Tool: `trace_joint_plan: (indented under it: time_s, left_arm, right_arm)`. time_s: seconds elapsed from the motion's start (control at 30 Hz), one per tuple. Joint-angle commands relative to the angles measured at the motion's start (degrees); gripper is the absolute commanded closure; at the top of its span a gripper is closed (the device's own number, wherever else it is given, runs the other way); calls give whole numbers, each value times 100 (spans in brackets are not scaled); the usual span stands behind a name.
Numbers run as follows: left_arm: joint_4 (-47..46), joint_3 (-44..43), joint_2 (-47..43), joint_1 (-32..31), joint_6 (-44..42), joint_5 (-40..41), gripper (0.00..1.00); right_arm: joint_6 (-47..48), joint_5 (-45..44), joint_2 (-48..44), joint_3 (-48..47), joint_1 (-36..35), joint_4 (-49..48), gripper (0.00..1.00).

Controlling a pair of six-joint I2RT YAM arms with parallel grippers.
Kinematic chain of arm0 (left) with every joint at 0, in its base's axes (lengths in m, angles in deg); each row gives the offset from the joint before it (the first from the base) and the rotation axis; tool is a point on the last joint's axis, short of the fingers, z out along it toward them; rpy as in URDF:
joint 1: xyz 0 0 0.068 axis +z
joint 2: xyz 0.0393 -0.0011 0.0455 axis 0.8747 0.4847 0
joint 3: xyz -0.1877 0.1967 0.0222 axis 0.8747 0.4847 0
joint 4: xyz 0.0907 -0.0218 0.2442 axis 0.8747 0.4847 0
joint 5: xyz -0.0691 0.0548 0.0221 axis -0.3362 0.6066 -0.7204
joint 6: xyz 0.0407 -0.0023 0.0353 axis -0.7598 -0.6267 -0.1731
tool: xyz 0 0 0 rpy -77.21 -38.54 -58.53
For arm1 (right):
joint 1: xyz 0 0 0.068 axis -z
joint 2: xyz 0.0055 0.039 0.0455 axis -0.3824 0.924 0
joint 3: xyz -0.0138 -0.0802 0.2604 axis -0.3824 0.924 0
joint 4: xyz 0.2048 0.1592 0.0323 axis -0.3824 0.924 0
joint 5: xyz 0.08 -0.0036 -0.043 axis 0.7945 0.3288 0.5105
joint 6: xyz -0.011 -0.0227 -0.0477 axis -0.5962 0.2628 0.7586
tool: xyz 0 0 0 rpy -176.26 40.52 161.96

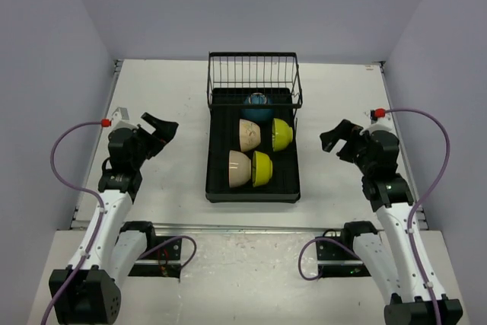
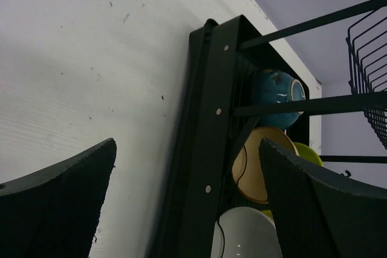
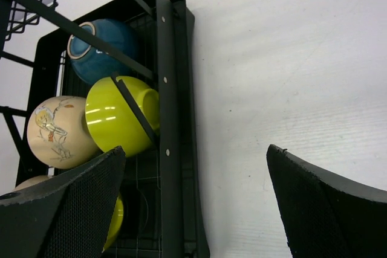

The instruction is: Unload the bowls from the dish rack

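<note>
The black dish rack (image 1: 215,188) lies in the middle of the table, its wire basket frame (image 1: 253,74) at the far end. Five bowls stand on edge in it: a dark blue bowl (image 1: 257,106) at the back, a cream bowl (image 1: 249,135) beside a lime bowl (image 1: 282,134), and a second cream bowl (image 1: 239,169) beside a second lime bowl (image 1: 262,168) nearer. My left gripper (image 1: 159,130) is open and empty left of the rack. My right gripper (image 1: 340,139) is open and empty right of it. The rack's edge shows in both wrist views (image 2: 205,143) (image 3: 172,119).
White table with grey walls on three sides. A metal rail (image 1: 251,227) runs along the near edge between the arm bases. Purple cables (image 1: 61,165) loop off both arms.
</note>
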Motion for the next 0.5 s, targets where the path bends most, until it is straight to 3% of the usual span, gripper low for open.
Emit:
trace_joint_plan:
  time_s: [0.0, 0.1, 0.23, 0.37, 0.43, 0.47]
  left_arm:
    - [-299, -57, 17, 25, 262, -672, 0]
    - [-291, -328, 51, 25, 149, -1163, 0]
    - [621, -899, -166, 25, -202, -1105, 3]
    - [1473, -1304, -616, 25, -449, -621, 22]
    - [1930, -1436, -739, 25, -476, -550, 23]
    - [2002, -1419, -783, 25, -450, -602, 30]
  right_arm:
    - [105, -447, 92, -469, -25, 361, 1]
    - [184, -370, 188, -592, -43, 458, 1]
    - [8, -229, 399, -645, -43, 379, 1]
    - [-1, -141, 864, -1039, -43, 660, 1]
    - [96, -115, 1040, -1154, -43, 809, 1]
    - [174, -115, 1058, -1181, -43, 827, 1]
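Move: The near cream bowl lies about 23 cm right of the left hand, 8 cm back and 13 cm below. The patterned bowl is about 26 cm right and 5 cm ahead of that hand, and the near green bowl about 30 cm right and 8 cm back. The far green bowl sits roughly 12 cm left of the right hand, 9 cm ahead and 15 cm below; from that hand the blue bowl is about 20 cm left and 20 cm ahead. The bowls in the rack are left untouched while the empty left hand first slides about 2 cm right towards the rack, then rises some 8 cm and draws back nearly 3 cm, tipping up and turning clockwise about 5–10 degrees as its fingers close by roughly a quarter. The right hand, fingers wide open, bobs slightly, then eases forward 1.5 cm towards the far green bowl, tipping down a little. ##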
